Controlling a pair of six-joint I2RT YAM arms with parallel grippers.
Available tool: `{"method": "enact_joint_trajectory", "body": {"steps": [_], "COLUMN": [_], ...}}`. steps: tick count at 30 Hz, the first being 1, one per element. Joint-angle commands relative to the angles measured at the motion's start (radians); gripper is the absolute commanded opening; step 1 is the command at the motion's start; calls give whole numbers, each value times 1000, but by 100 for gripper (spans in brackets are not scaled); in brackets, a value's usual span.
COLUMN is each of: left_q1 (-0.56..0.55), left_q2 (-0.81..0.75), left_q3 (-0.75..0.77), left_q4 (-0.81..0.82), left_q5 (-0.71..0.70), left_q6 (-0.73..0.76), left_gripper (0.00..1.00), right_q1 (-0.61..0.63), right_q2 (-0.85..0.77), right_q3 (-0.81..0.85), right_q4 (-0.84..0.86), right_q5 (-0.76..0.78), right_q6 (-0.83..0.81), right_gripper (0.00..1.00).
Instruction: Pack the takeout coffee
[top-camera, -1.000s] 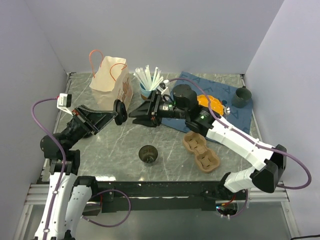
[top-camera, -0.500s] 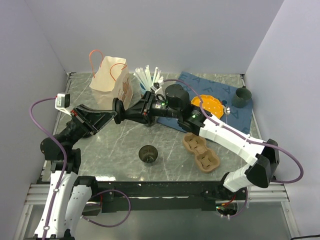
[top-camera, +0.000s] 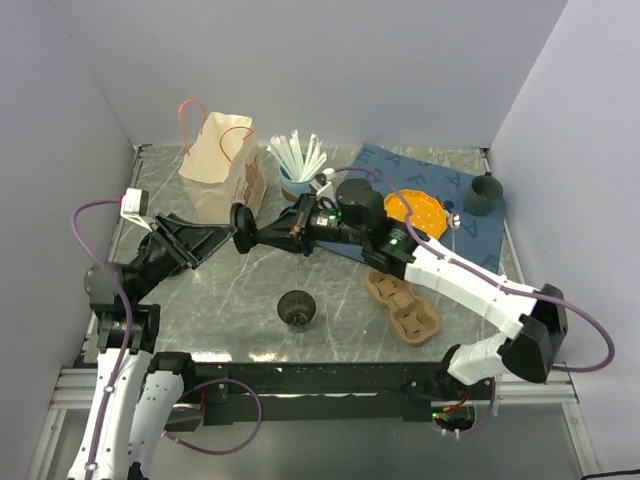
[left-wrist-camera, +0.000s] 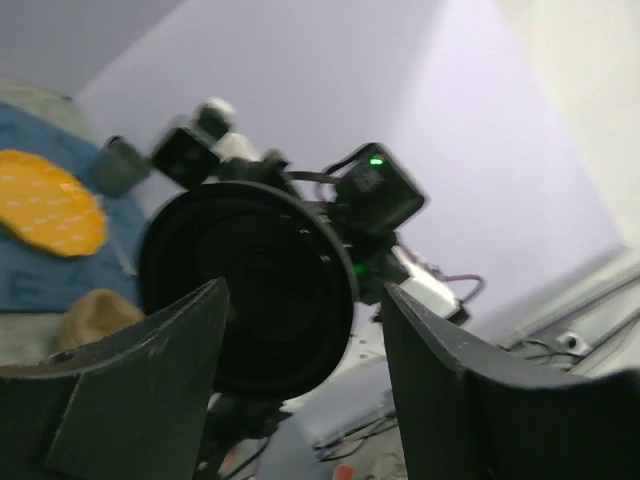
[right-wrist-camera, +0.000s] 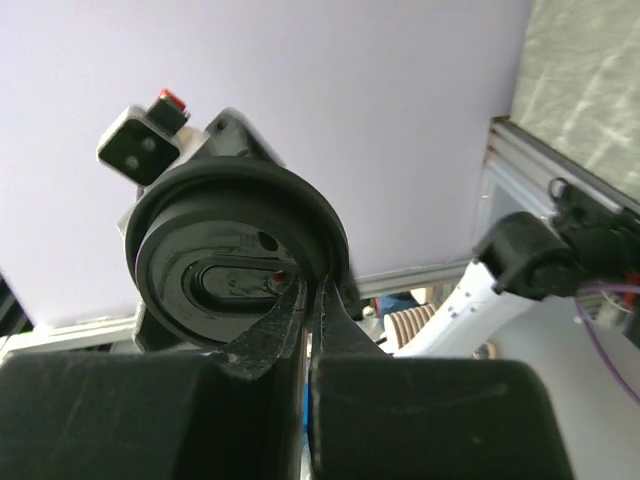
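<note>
A black plastic lid with a sip hole is held on edge in the air, in front of the paper bag. My right gripper is shut on its rim; the right wrist view shows the lid's top with my right gripper pinching its lower edge. My left gripper is open beside the lid. In the left wrist view the lid's underside fills the space between the spread fingers of my left gripper. A lidless black cup stands on the table in front. No lidded cup shows.
A paper bag with red handles stands at the back left. A light-blue cup of straws is beside it. An orange disc lies on a blue cloth. A grey-green mug stands at the back right. A cardboard cup carrier lies front right.
The right gripper reached left, open, to the lid at the left gripper and shut on its rim. The left gripper now stands open and has drawn back slightly.
</note>
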Motion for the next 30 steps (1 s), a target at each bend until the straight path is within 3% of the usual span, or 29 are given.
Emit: {"method": "enact_joint_trajectory", "body": {"steps": [1,4,5,6,10,12,14,16,18,27,30], "left_q1": [-1,-1,-1,-1,-1,-1,-1,-1,-5,-41,-51], "left_q2": [-11,4,12,19,49,20,9,15,4,27,41], "left_q3": [134,168,171,175,175,160,136,111,35,-123,-150], "left_q4": [-352,-543,-586,-664,-826,-863,-944,-1004,-966,-1016,-972], "left_q5": [-23,-40,-47,-45,-149,-230,-380,-432,-373,-390,-327], "left_q6": [231,365,400,423,521,531,514,505,500,531,531], "left_gripper": [74,80,93,95,99,97,97,97,97,99,93], "right_q1": [-45,-93,-100,-104,-93,-74,-58,-39,-9,74,106], "right_q2": [-111,-160,-176,-179,-134,-110,-96,-79,-47,108,168], "right_q3": [29,30,42,93,256,286,279,259,239,204,242], "right_q4": [-145,-318,-434,-507,-875,-1004,-1041,-1078,-1089,-1026,-1020], "right_q5": [75,92,110,138,372,425,482,506,539,529,543], "right_q6": [-143,-244,-286,-338,-666,-729,-792,-827,-846,-866,-880], "right_gripper": [0,0,0,0,0,0,0,0,0,0,0]}}
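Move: The lid is already pinched in the shut right gripper. The coffee cup to be covered stands about 7 cm to this hand's right, 1 cm nearer the base and some 31 cm below. The dark cup is about 19 cm ahead, 6 cm right and 31 cm down; the cardboard carrier is about 3 cm ahead, 32 cm right and 34 cm down. From the left hand, the coffee cup lies level fore and aft, some 13 cm right and 34 cm below. Keep the right fingers shut on the lid and swing it right, then sharply down towards the open cup, ending about 18 cm lower and 12 cm farther right; roll the wrist some 70 degrees meanwhile so the fingers point down. Open the left gripper the rest of the way and drop that hand clear of the lid, mostly down and slightly left, its fingers tipping downwards. ##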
